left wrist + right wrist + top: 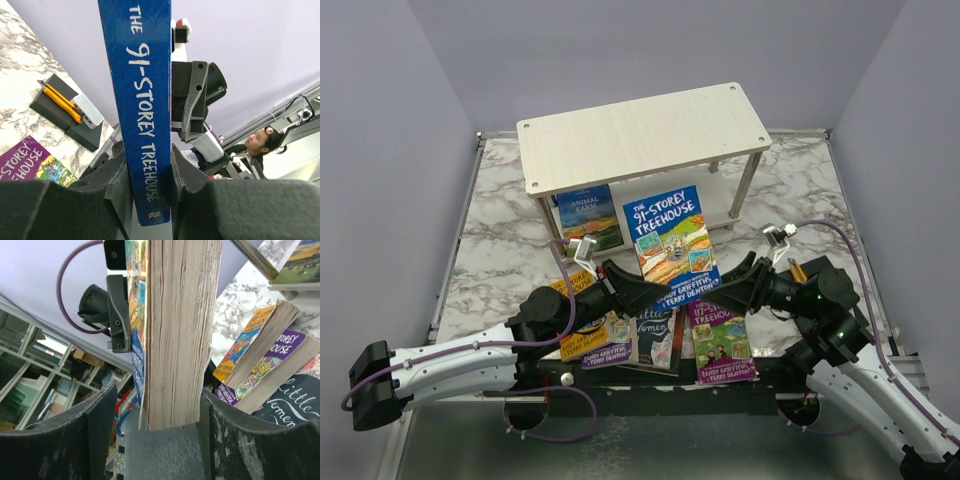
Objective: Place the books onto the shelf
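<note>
A blue "91-Storey Treehouse" book [670, 235] hangs tilted in the air in front of the pale wood shelf [640, 135]. My left gripper [642, 290] is shut on its spine [142, 100], pads pressed against both covers [149, 157]. My right gripper [728, 285] straddles the page edge [182, 330]. Its jaws [157, 395] are open: one finger rests against the pages and the other stands clear of the cover. More books lie on the table below: an orange one [582, 320], the dark "Little Women" [655, 338] and a purple Treehouse one [720, 345].
An "Animal Farm" book [588, 215] leans on the shelf's lower tier. A black block with yellow cutters [67, 107] sits on the marble near the right arm. The shelf's round legs [745, 185] stand to the left and right of the held book.
</note>
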Controlling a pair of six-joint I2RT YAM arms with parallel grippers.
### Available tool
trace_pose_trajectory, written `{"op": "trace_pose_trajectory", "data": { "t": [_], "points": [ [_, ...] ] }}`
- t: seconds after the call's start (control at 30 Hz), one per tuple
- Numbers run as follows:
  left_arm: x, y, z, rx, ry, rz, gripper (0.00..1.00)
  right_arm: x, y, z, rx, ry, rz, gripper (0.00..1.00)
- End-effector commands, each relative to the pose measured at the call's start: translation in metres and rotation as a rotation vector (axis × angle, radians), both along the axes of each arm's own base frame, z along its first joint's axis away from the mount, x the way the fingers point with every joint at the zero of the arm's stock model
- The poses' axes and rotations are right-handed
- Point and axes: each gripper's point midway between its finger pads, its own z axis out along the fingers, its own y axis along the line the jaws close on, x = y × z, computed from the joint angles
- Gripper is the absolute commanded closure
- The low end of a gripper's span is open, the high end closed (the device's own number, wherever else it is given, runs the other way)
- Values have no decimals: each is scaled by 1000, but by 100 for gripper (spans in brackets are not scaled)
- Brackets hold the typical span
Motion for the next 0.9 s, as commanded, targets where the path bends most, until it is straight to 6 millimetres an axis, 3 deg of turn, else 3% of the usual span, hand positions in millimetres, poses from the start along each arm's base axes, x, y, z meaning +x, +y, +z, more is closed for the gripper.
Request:
{"op": "trace_pose_trajectory", "data": {
  "t": [0.0, 0.37, 0.77, 0.8, 0.87],
  "points": [
    [5, 17, 43, -150, -57, 66, 100, 7, -7, 19, 59, -58, -79, 36],
    [5, 15, 45, -161, -58, 59, 100, 27, -6, 46, 124, -113, -154, 41],
    [14, 18, 35, -156, -30, 109, 100, 18, 3, 61, 215, -132, -60, 57],
    [15, 18, 35, -154, -31, 114, 100, 19, 4, 60, 215, -128, -54, 61],
    [16, 18, 32, -148, -27, 119, 100, 20, 5, 59, 211, -122, -54, 82]
  ]
}}
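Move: The held 91-storey book has its middle about 6 cm ahead, 3 cm right of and 3 cm above the left gripper. From the open right gripper, that middle is some 6 cm ahead, 7 cm left and 3 cm above; the purple treehouse book lies 20 cm below, 7 cm right and 2 cm back. From the left gripper, the empty lower shelf space is roughly 27 cm ahead, 6 cm right, and Animal Farm 23 cm ahead, 15 cm left, both 12 cm lower. Raise the right gripper about 4 cm and carry it 3 cm forward along the book's page edge, tipping its fingers up some 10 degrees and swinging slightly clockwise. Close its fingers from wide open to roughly half that gap, bringing the pads in against both covers. Keep the left gripper pinching the spine near its lower end, easing the book up and slightly forward by 2 cm. ##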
